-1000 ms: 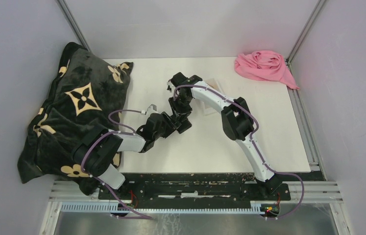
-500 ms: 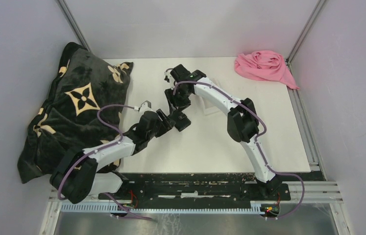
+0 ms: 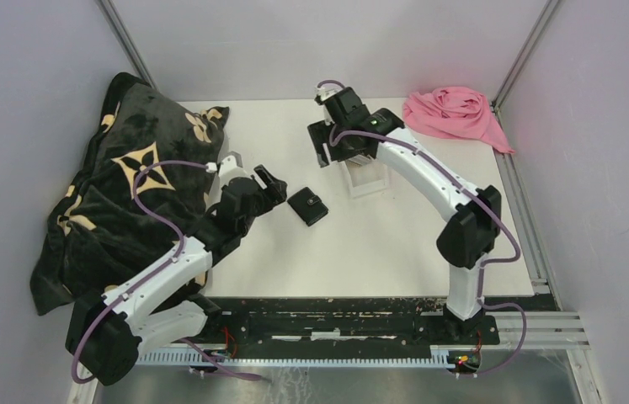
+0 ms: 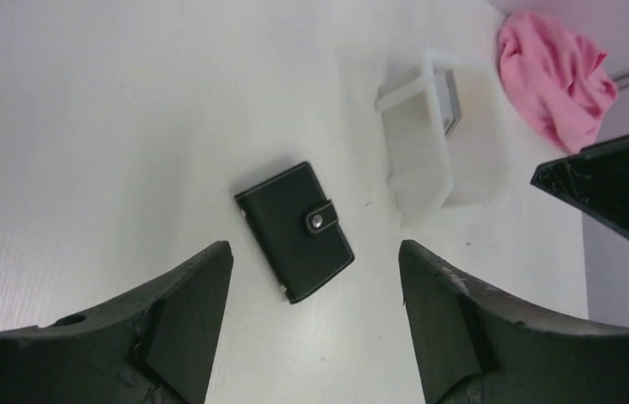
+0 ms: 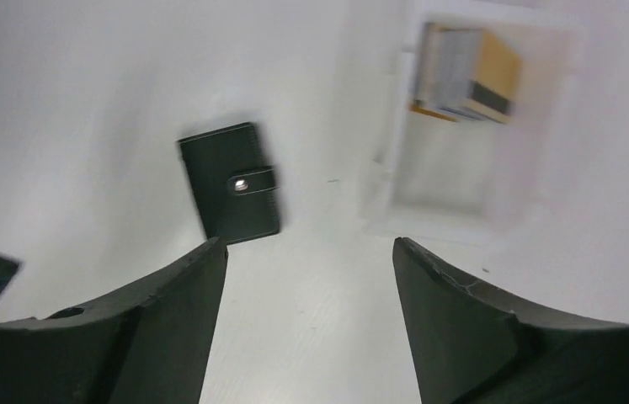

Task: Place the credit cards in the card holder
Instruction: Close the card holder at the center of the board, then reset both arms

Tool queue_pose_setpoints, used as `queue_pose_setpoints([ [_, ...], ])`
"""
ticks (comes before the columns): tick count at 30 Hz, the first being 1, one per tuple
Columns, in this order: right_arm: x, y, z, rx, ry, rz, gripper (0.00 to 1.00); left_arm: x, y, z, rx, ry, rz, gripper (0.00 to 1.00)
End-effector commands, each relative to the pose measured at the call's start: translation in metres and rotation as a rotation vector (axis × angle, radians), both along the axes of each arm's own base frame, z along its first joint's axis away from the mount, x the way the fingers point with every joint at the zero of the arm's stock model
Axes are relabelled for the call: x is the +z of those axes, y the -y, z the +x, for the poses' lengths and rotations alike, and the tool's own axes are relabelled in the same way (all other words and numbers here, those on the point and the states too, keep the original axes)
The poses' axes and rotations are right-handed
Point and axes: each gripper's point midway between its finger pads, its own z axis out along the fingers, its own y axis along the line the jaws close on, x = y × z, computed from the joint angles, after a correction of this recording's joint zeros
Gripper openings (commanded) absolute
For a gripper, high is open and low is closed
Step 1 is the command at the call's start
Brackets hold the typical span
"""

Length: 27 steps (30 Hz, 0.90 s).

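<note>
The card holder [image 3: 307, 206] is a black wallet with a metal stud, lying shut and flat on the white table [image 3: 395, 244]. It also shows in the left wrist view [image 4: 295, 231] and the right wrist view [image 5: 231, 181]. The credit cards [image 5: 466, 76], one tan and others greyish, stand in a white tray [image 5: 454, 135]; their edges show too [image 4: 448, 97]. My left gripper [image 3: 273, 187] [image 4: 312, 248] hangs open just left of the card holder, holding nothing. My right gripper [image 3: 325, 147] [image 5: 309, 244] is open and empty, above the table beside the tray [image 3: 367, 178].
A dark blanket with tan flower marks [image 3: 125, 194] is heaped along the left side. A pink cloth [image 3: 454, 114] [image 4: 555, 76] lies at the far right corner. The right arm's link [image 3: 429, 181] arches over the tray.
Both grippers were together at the card holder and have opened and drawn away, the left toward the blanket, the right toward the far side. The card holder now lies alone on the table.
</note>
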Motion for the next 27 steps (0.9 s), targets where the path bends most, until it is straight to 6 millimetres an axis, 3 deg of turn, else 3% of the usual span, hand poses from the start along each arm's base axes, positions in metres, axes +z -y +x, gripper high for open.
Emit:
queue_pose_setpoints([
  [1,0.047,0.072,0.033,-0.300,0.286,-0.154,0.83,0.050,-0.027,0.018,0.083,0.129,0.172,0.98],
  [7,0.041,0.116,0.027,-0.431,0.348,-0.295,0.94,0.057,-0.048,0.029,0.161,0.171,0.311,0.99],
  [14,0.020,0.148,0.008,-0.478,0.327,-0.407,0.98,0.042,-0.069,0.028,0.193,0.173,0.481,0.99],
  [27,0.049,0.218,-0.006,-0.650,0.414,-0.312,1.00,0.026,-0.086,0.016,0.202,0.203,0.535,0.99],
])
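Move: The closed card holder lies about 10 cm to the right of the left gripper, some 2 cm farther out and 15 cm below; the pillow's middle is roughly 38 cm to that gripper's left and 3 cm farther out. From the right gripper the card holder is about 7 cm left, 6 cm back and 19 cm below; the card tray's middle is some 9 cm right, 6 cm ahead and 17 cm down. Swing the empty right gripper about 20 cm to the right, away from the card holder, high over the near part of the tray, twisting it some 30 degrees clockwise. Draw the left gripper left, away from the holder towards the pillow, rising briefly and sinking again while its left side rolls up. Spread both grippers fully and touch nothing. ##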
